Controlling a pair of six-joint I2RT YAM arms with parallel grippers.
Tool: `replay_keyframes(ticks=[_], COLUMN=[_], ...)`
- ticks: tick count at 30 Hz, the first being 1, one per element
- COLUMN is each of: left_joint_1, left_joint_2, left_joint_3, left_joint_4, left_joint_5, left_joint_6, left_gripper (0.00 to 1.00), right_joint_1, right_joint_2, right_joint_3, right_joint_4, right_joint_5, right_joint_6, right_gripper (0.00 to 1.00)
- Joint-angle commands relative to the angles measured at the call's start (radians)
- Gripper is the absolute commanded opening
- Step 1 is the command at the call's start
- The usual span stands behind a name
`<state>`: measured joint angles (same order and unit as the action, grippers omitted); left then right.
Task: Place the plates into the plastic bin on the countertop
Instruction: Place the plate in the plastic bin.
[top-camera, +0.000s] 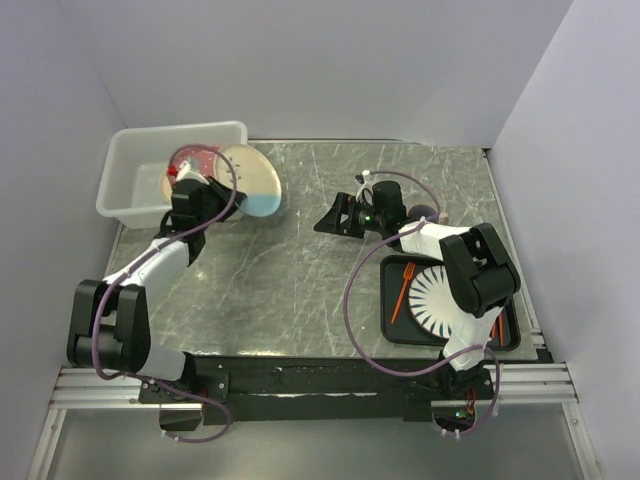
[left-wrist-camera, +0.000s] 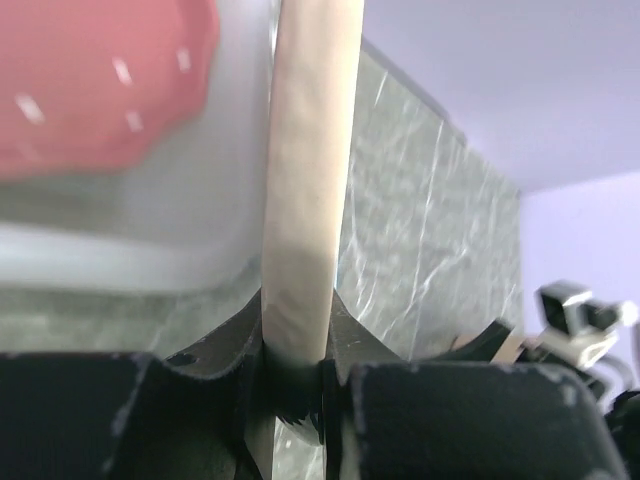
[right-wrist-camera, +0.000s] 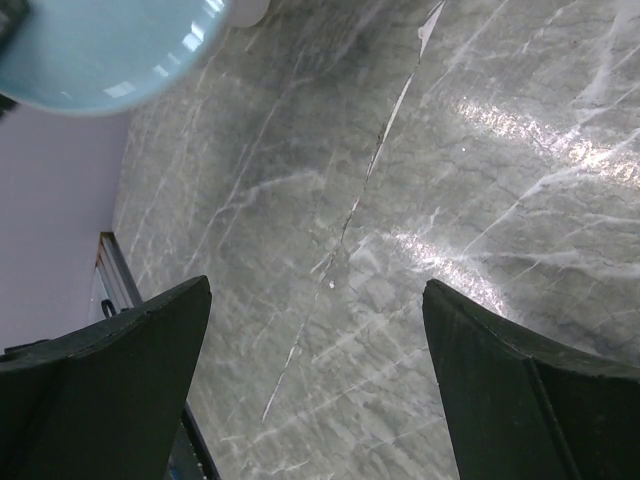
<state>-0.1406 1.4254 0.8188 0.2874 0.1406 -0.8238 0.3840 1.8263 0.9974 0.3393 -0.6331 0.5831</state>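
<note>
My left gripper (top-camera: 207, 187) is shut on the rim of a tan plate (top-camera: 250, 180), which stands on edge, tilted, over the right end of the plastic bin (top-camera: 125, 175). In the left wrist view the tan plate (left-wrist-camera: 308, 150) runs edge-on up from between the fingers of my left gripper (left-wrist-camera: 297, 312). A pink plate (left-wrist-camera: 95, 80) lies inside the bin (left-wrist-camera: 130, 255), also visible from above as the pink plate (top-camera: 185, 165). My right gripper (top-camera: 332, 220) hangs open over the bare countertop (top-camera: 290, 280), apart from every plate. The right wrist view shows my right gripper (right-wrist-camera: 315, 290) with nothing between its fingers.
A black tray (top-camera: 395, 325) at the right front carries a white plate with dark stripes (top-camera: 440, 300) and an orange fork (top-camera: 402, 288). A dark round object (top-camera: 428, 213) peeks out behind the right arm. A pale blue glossy surface (right-wrist-camera: 100, 50) fills the right wrist view's upper left corner.
</note>
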Motion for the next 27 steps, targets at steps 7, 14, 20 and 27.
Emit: replay_keyframes(ticks=[7,14,20,27], left_joint_1=[0.138,0.217,0.262,0.286], left_joint_2=[-0.059,-0.033,-0.013,0.035], left_joint_3=[0.169,0.195,0.204,0.197], left_joint_4=[0.121,0.133,0.133,0.159], left_joint_5=[0.119,0.148,0.178,0.166], left_joint_6=[-0.014,-0.028,-0.048,-0.069], left_gripper=[0.01,0.01,0.01,0.01], right_joint_1=[0.012,0.018,0.018,0.024], right_joint_2=[0.007,0.011,0.019,0.024], right_joint_3=[0.006,0.012,0.017,0.021], right_joint_4=[0.024,0.013,0.010,0.001], right_joint_5=[-0.005,0.001,-0.002,0.003], right_joint_6=[-0.002,-0.008,-0.006,-0.011], right_gripper=[0.94,0.94,0.94,0.94])
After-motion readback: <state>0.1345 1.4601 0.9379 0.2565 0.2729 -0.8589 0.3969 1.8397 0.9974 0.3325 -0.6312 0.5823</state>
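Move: The cream-and-blue plate is already pinched at its edge in the left gripper. The plastic bin's middle lies about 18 cm to this hand's left, 7 cm farther out and some 12 cm below. In the bin the pink dotted plate sits roughly 13 cm left of the hand, 8 cm ahead and 12 cm below. From the idle right gripper, the bin is about 39 cm left, 10 cm ahead and 5 cm lower. Carry the held plate with the left gripper about 10 cm to the left, over the bin's right side and above the pink dotted plate. Rise some 5 cm on the way while easing 3 cm forward, then start sinking slightly, by about 1 cm. Turn the wrist a little counter-clockwise and keep the fingers pinched on the plate's edge. ##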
